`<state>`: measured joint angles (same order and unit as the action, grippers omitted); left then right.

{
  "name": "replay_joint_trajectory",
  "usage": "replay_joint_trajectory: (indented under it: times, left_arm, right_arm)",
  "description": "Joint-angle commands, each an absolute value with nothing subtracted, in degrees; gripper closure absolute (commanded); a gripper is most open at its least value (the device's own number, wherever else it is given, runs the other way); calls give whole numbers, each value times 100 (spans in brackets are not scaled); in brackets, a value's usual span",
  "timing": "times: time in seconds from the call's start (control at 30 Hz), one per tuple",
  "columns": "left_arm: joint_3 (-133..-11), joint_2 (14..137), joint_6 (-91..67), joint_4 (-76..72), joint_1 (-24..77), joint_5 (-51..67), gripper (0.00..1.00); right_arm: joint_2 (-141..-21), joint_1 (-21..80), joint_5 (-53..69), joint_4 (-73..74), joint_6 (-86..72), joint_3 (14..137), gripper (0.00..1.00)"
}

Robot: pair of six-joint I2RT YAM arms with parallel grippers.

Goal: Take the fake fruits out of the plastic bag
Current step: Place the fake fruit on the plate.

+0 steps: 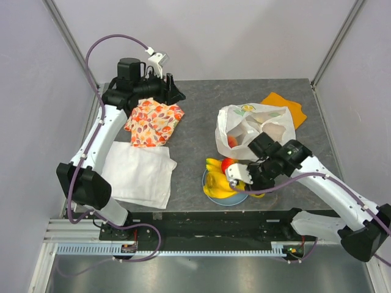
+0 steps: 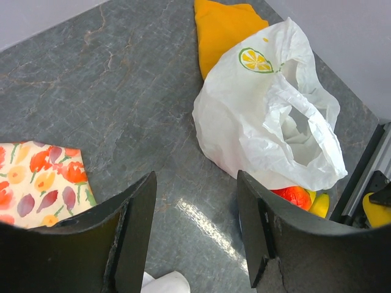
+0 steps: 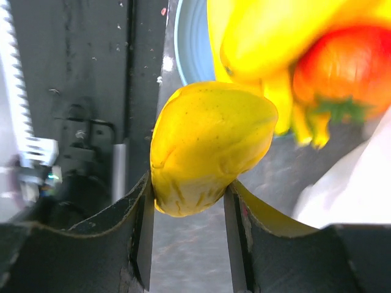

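The white plastic bag (image 1: 253,125) lies crumpled right of centre, and something red-orange (image 1: 232,141) shows through its near side. In front of it a light-blue plate (image 1: 211,192) carries yellow bananas (image 1: 217,177) and a red round fruit (image 1: 229,163). My right gripper (image 1: 241,177) hovers at the plate's right edge. Its wrist view has a yellow fruit (image 3: 208,143) wedged between both fingers, with the gripper (image 3: 188,207) shut on it, the bananas (image 3: 275,36) and red fruit (image 3: 348,67) just beyond. My left gripper (image 2: 195,226) is open and empty at the far left, facing the bag (image 2: 256,116).
An orange floral cloth (image 1: 154,122) lies under the left arm, with a flat white cloth (image 1: 137,174) nearer the front. A plain orange cloth (image 1: 290,104) sits behind the bag. The black base rail (image 1: 214,223) runs along the near table edge.
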<state>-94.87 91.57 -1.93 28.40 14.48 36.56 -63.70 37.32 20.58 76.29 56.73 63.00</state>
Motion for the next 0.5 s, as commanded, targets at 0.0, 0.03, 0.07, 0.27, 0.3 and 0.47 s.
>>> replay_joint_trajectory:
  times: [0.0,0.03,0.07,0.27,0.3,0.47]
  left_arm:
    - [-9317,8737,-211,2672,1433,3709,38]
    - [-9299,8719,-202,2681,1433,3709,38]
    - [-9281,8667,-193,2681,1433,3709,38]
    - [-9097,8456,-62,2725,1433,3639,38]
    - [-9071,8438,-53,2733,1433,3630,38]
    - [-8939,8367,-35,2751,1433,3630,38]
  right_arm:
    - [-6529,4928,812,6681,5547,6022,65]
    - [-6687,5322,548,6558,5441,5968,65]
    - [-6749,5474,40,6357,5423,5933,67]
    - [-6662,6055,-772,5959,6080,5520,67]
    - [-6636,6108,-800,5968,6160,5485,67]
    - [-6574,6363,-747,6073,6477,5274,66]
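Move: The right hand already holds the mango. The plate's middle lies about 10 cm to its left, 4 cm ahead and some 15 cm below. The banana pile on the plate is roughly 12 cm left and 4 cm ahead, the tomato about 9 cm left and 11 cm ahead. The plastic bag is centred some 24 cm ahead and 2 cm right. From the empty left hand, the plate is about 25 cm back, 20 cm right and 31 cm down. Keeping the mango pinched, the right hand sinks about 4 cm and carries it roughly 3 cm left, then slightly forward, towards the plate's near right side, easing off at the end. Meanwhile the wrist turns some 20 degrees counter-clockwise and its fingers come closer to straight down. The open left hand draws back a couple of centimetres. ##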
